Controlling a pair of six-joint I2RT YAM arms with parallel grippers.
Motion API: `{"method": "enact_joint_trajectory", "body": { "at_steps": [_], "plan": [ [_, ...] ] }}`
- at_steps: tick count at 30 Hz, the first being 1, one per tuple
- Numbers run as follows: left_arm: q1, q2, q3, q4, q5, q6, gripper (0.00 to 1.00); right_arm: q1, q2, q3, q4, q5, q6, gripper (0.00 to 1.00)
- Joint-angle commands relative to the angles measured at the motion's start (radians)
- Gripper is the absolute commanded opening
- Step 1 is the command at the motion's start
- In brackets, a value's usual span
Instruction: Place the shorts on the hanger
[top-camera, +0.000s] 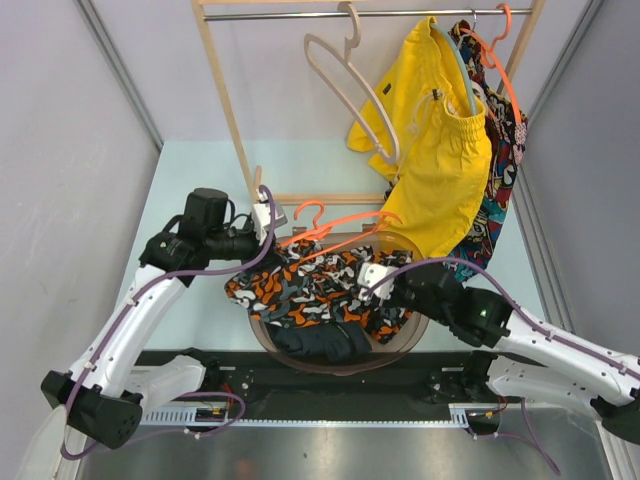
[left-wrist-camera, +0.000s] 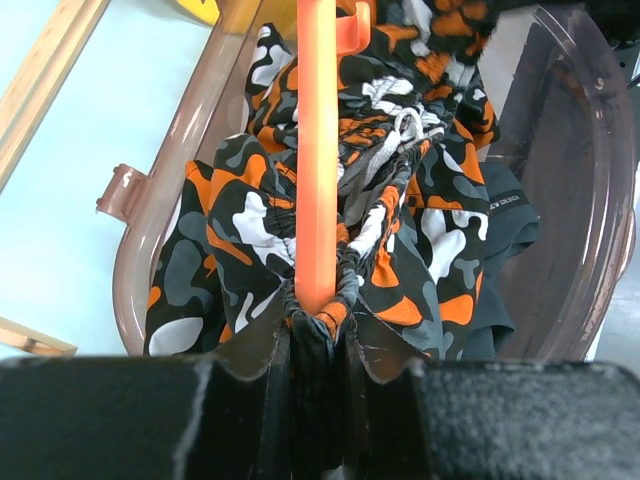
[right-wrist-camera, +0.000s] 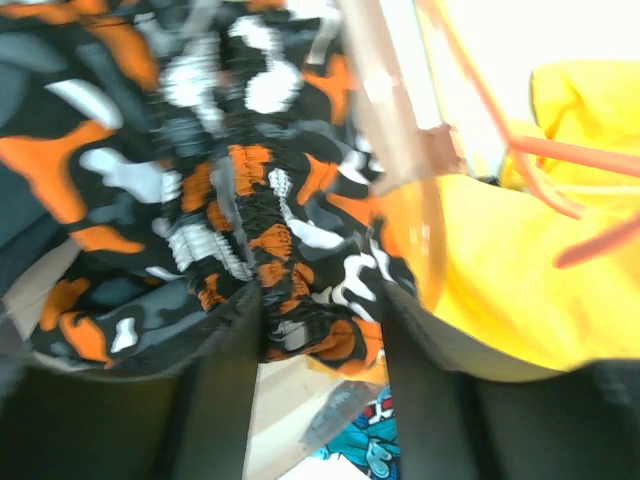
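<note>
The camouflage shorts (top-camera: 310, 285) lie bunched over a brown see-through basket (top-camera: 345, 366). The thin orange hanger (top-camera: 335, 228) lies across their far edge, hook up. My left gripper (top-camera: 265, 222) is at the hanger's left end. In the left wrist view it (left-wrist-camera: 318, 320) is shut on the hanger's bar (left-wrist-camera: 316, 150) together with a fold of the shorts (left-wrist-camera: 250, 220). My right gripper (top-camera: 378, 280) is at the shorts' right side. In the right wrist view it (right-wrist-camera: 318, 320) is closing on the gathered waistband (right-wrist-camera: 250, 200) between its fingers; the hanger's thin rods (right-wrist-camera: 575, 157) show at upper right.
A dark garment (top-camera: 320, 342) lies in the basket under the shorts. Behind stands a wooden rack (top-camera: 225, 100) holding a beige hanger (top-camera: 350, 90), yellow shorts (top-camera: 440, 170) and an orange hanger with a red-blue patterned garment (top-camera: 500, 190). The yellow shorts hang close behind my right gripper.
</note>
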Motion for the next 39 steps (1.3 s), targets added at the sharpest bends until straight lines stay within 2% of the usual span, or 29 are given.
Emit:
{"method": "enact_joint_trajectory", "body": {
  "at_steps": [1, 4, 8, 9, 10, 12, 16, 20, 25, 26, 29, 32, 37, 39],
  "plan": [
    [0.01, -0.006, 0.033, 0.03, 0.057, -0.005, 0.0, -0.065, 0.019, 0.047, 0.03, -0.047, 0.026, 0.48],
    [0.01, -0.008, 0.034, 0.031, 0.06, -0.008, 0.0, -0.12, 0.052, 0.05, 0.071, -0.05, 0.026, 0.44],
    [0.017, -0.011, 0.038, 0.021, 0.072, -0.014, 0.0, -0.181, 0.083, 0.052, 0.1, -0.08, 0.023, 0.45],
    [0.026, -0.015, 0.038, 0.017, 0.074, -0.02, 0.0, -0.189, 0.086, 0.052, 0.097, -0.082, 0.023, 0.42],
    [0.032, -0.02, 0.039, 0.013, 0.079, -0.022, 0.0, -0.204, 0.083, 0.053, 0.094, -0.085, 0.023, 0.33],
    [0.071, -0.043, 0.039, 0.004, 0.095, -0.014, 0.0, -0.264, 0.062, 0.052, 0.073, -0.117, 0.029, 0.0],
    [0.161, -0.104, 0.012, -0.006, 0.18, 0.035, 0.0, -0.4, 0.016, 0.056, 0.018, -0.238, 0.06, 0.0],
    [0.168, -0.16, -0.012, -0.013, 0.223, 0.068, 0.0, -0.539, 0.007, 0.084, -0.018, -0.367, 0.112, 0.0],
    [0.168, -0.193, -0.013, -0.076, 0.25, 0.202, 0.01, -0.704, 0.065, 0.154, -0.067, -0.52, 0.183, 0.0],
    [0.168, -0.186, 0.002, -0.148, 0.246, 0.304, 0.0, -0.717, 0.071, 0.165, -0.068, -0.531, 0.193, 0.0],
    [0.167, -0.148, 0.031, -0.295, 0.211, 0.483, 0.0, -0.737, 0.088, 0.22, -0.096, -0.573, 0.203, 0.0],
    [0.162, -0.112, 0.054, -0.387, 0.168, 0.589, 0.0, -0.738, 0.092, 0.26, -0.116, -0.593, 0.204, 0.0],
    [0.15, -0.094, 0.053, -0.349, 0.065, 0.579, 0.0, -0.738, 0.092, 0.302, -0.154, -0.605, 0.189, 0.0],
    [0.145, -0.095, 0.047, -0.305, 0.016, 0.532, 0.0, -0.729, 0.083, 0.311, -0.172, -0.603, 0.175, 0.0]
  ]
}}
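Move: The right hand, empty and half open, has the free right end of the camouflage shorts' waistband about 5 cm ahead, 4 cm to its right and 3 cm lower. The orange hanger's free end is some 12 cm ahead, 4 cm right and slightly higher, and the yellow shorts' hem about 9 cm ahead, 9 cm right and 3 cm lower. From the left hand, still gripping the waistband's other end with the hanger, that free end is roughly 25 cm right, 2 cm back and 6 cm lower. Right hand reaches some 5 cm forward-right, pinches the waistband's free end, lifts; left hand draws left and back. ##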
